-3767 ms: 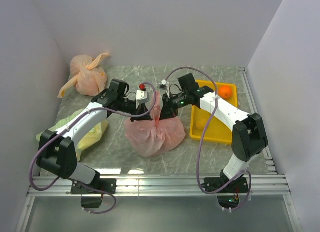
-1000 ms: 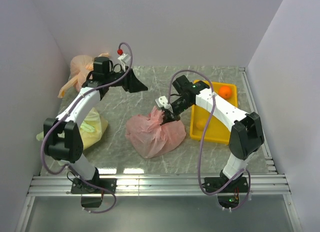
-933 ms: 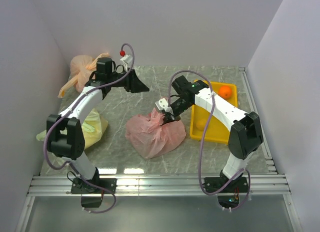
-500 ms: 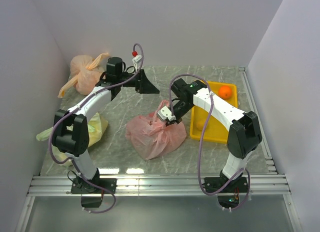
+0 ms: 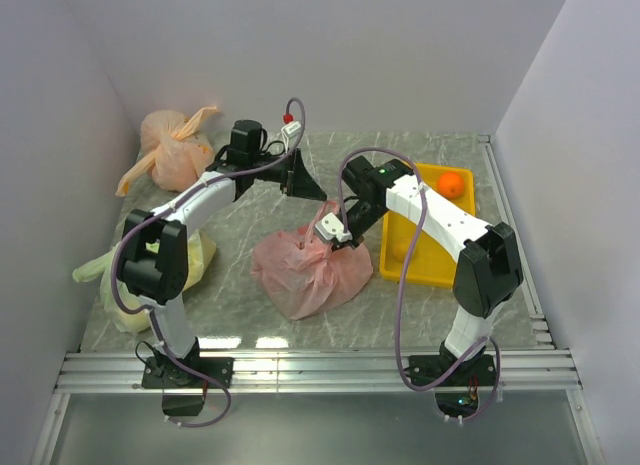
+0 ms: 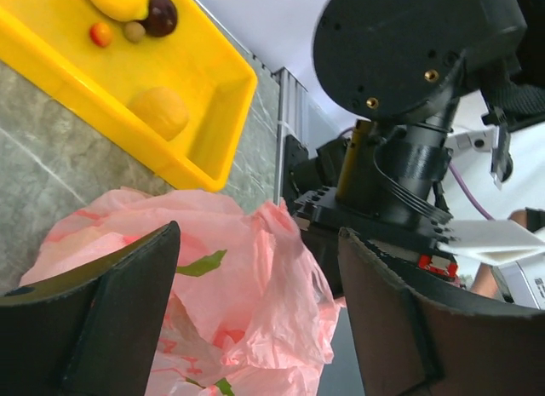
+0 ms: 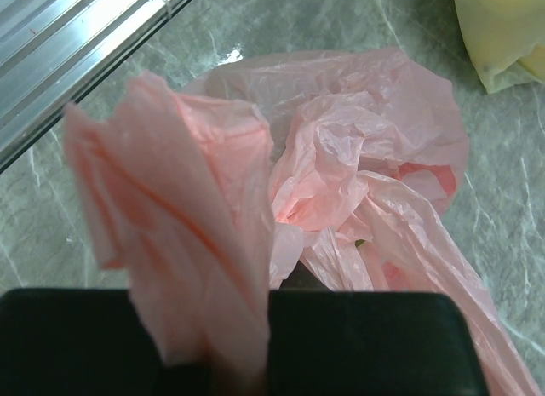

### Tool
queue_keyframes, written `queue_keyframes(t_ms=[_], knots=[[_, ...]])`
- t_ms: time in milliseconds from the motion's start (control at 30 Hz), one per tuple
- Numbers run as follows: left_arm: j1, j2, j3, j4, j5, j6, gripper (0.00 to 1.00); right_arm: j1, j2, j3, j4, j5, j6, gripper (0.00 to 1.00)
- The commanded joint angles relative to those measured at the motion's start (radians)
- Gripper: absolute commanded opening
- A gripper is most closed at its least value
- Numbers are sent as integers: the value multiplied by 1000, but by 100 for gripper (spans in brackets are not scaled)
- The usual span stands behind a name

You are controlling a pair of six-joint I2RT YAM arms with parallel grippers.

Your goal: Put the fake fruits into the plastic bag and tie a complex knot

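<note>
The pink plastic bag (image 5: pixel 310 270) lies full on the marble table and also shows in the left wrist view (image 6: pixel 238 277). Its handle strips are bunched and twisted into the knot (image 7: pixel 302 200) at the mouth. My right gripper (image 5: pixel 335 230) is shut on a loose pink strip (image 7: pixel 196 243) that rises from that knot, just above the bag's top. My left gripper (image 5: pixel 305 185) hangs open and empty behind the bag, its jaws wide apart and pointing at the bag; its fingers (image 6: pixel 102 328) touch nothing.
A yellow tray (image 5: pixel 432 247) with an orange (image 5: pixel 452 184) and other fake fruits (image 6: pixel 162 111) stands right of the bag. An orange-peach tied bag (image 5: pixel 175 150) lies at the back left, a yellow-green bag (image 5: pixel 150 265) at the left. A metal rail (image 7: pixel 85 30) edges the table's front.
My left gripper has swung from the back left to the right, towards the pink bag, staying open. My right gripper has kept its hold on the strip and shifted slightly right.
</note>
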Motion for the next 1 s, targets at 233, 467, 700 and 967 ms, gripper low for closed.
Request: queue_keyframes(t_ms=[233,467,700,967], knots=[[-32,-9,19,14,113,65,67,-1,18,46,-44,-15,-6,0],[39,-50,-11,170,94,-38,1,-17,10,41,-27,-23,49,0],[172,-162,-42,84,128,43,1,-56,19,30,35,-60,230,0],[174,-300,-41,-536,140,629,1,-90,75,85,124,-127,603,0]])
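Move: The pink bag's free upper end stands between the left hand's open fingers, about 2 cm back, 1 cm right and 1 cm below its hand point. The bag's filled body lies some 16 cm back, 2 cm left and 17 cm below that hand; the yellow tray's middle is about 21 cm right, 6 cm back and 22 cm below. From the right hand, which already grips another part of the bag, the free end lies roughly 8 cm forward, 1 cm left and 5 cm above. Left hand eases back 2 cm, pinches the bag's free end, pulls 8 cm left, rising; right keeps its grip. ##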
